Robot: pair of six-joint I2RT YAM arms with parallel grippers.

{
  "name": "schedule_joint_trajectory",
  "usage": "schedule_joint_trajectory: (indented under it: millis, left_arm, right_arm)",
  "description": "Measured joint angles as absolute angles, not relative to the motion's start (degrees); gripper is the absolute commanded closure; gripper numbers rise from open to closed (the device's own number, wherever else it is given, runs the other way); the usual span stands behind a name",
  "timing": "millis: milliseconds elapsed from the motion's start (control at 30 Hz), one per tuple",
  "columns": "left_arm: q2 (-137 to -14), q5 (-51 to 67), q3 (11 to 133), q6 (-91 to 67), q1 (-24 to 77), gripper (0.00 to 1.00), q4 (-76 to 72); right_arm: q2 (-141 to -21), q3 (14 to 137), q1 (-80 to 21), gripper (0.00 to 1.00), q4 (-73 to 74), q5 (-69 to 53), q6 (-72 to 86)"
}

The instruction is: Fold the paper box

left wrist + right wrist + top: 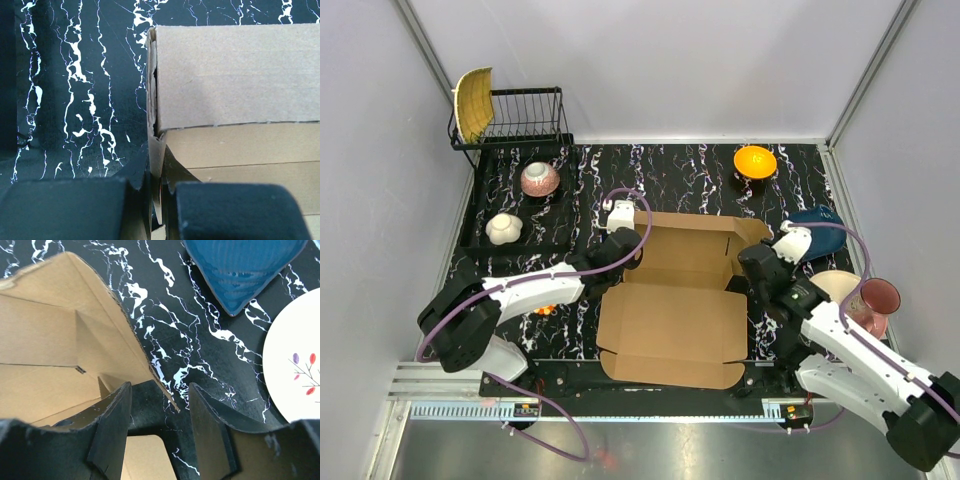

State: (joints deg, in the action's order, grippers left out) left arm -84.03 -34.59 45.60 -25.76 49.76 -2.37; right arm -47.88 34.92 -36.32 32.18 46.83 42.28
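Observation:
The paper box [675, 310], plain brown cardboard, lies open in the middle of the black marbled mat, with its wide front panel flat toward me and its far walls raised. My left gripper [620, 243] is at the box's left wall. In the left wrist view that gripper [157, 162] is shut on the thin upright side flap [152, 90]. At the right wall, my right gripper [760, 262] stands open. In the right wrist view its fingers [112, 425] straddle the lower edge of the raised right flap [107, 305] without pinching it.
A blue dish [823, 225], a white plate [838, 284] and a maroon cup [880, 297] sit just right of the right arm. An orange bowl [755, 160] is at the back. A black tray [480, 215] at the left holds two bowls, behind it a wire rack [525, 115].

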Motion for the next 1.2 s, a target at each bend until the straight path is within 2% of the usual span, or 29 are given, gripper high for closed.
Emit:
schedule_joint_trajectory:
  millis: [100, 200, 233, 367, 667, 767, 867, 1200]
  left_arm:
    - [-83.94, -34.59, 45.6, -25.76, 49.76, 1.0, -2.2]
    - [-83.94, -34.59, 45.6, -25.76, 49.76, 1.0, -2.15]
    - [-83.94, -34.59, 45.6, -25.76, 49.76, 1.0, -2.15]
    - [-84.03, -34.5, 46.35, -25.54, 49.74, 1.0, -0.86]
    - [-87.24, -33.12, 51.81, -24.12, 47.88, 1.0, 4.43]
    - [-89.06, -32.14, 54.15, -22.85, 46.78, 1.0, 5.61]
    - [-90.45, -30.59, 56.12, -21.69, 45.3, 1.0, 6.55]
    - [-91.46, -28.6, 57.6, -20.16, 42.72, 1.0, 7.38]
  right_arm:
    - [-49.69, 33.28, -34.57, 0.46, 29.74, 45.82, 42.3]
    - [-51.24, 32.97, -32.18, 0.59, 27.11, 44.64, 41.8]
    - [-51.46, 32.95, -31.64, 0.66, 26.33, 44.18, 41.52]
    - [-51.79, 32.86, -29.95, 0.77, 22.59, 42.06, 40.12]
    - [-52.47, 32.18, -29.1, 0.79, 18.2, 39.53, 37.85]
    - [-52.73, 32.16, -28.67, 0.87, 17.39, 39.31, 37.12]
    - [-53.21, 32.14, -28.25, 0.99, 16.75, 38.37, 36.14]
    - [-47.77, 30.0, -28.03, 1.0, 14.87, 30.98, 33.19]
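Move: The open right hand has the near edge of the box's right wall some 4 cm ahead, 1 cm left and 1 cm lower. The blue dish is roughly 8 cm ahead and 12 cm right, the plate 3 cm back and 16 cm right, both about 11 cm below. The left hand already grips the left wall between its pads; from it the right wall's edge is about 21 cm right, level fore-aft and in height. Right hand reaches forward and pinches the right wall as left, still gripping, pushes its wall 4 cm forward. ##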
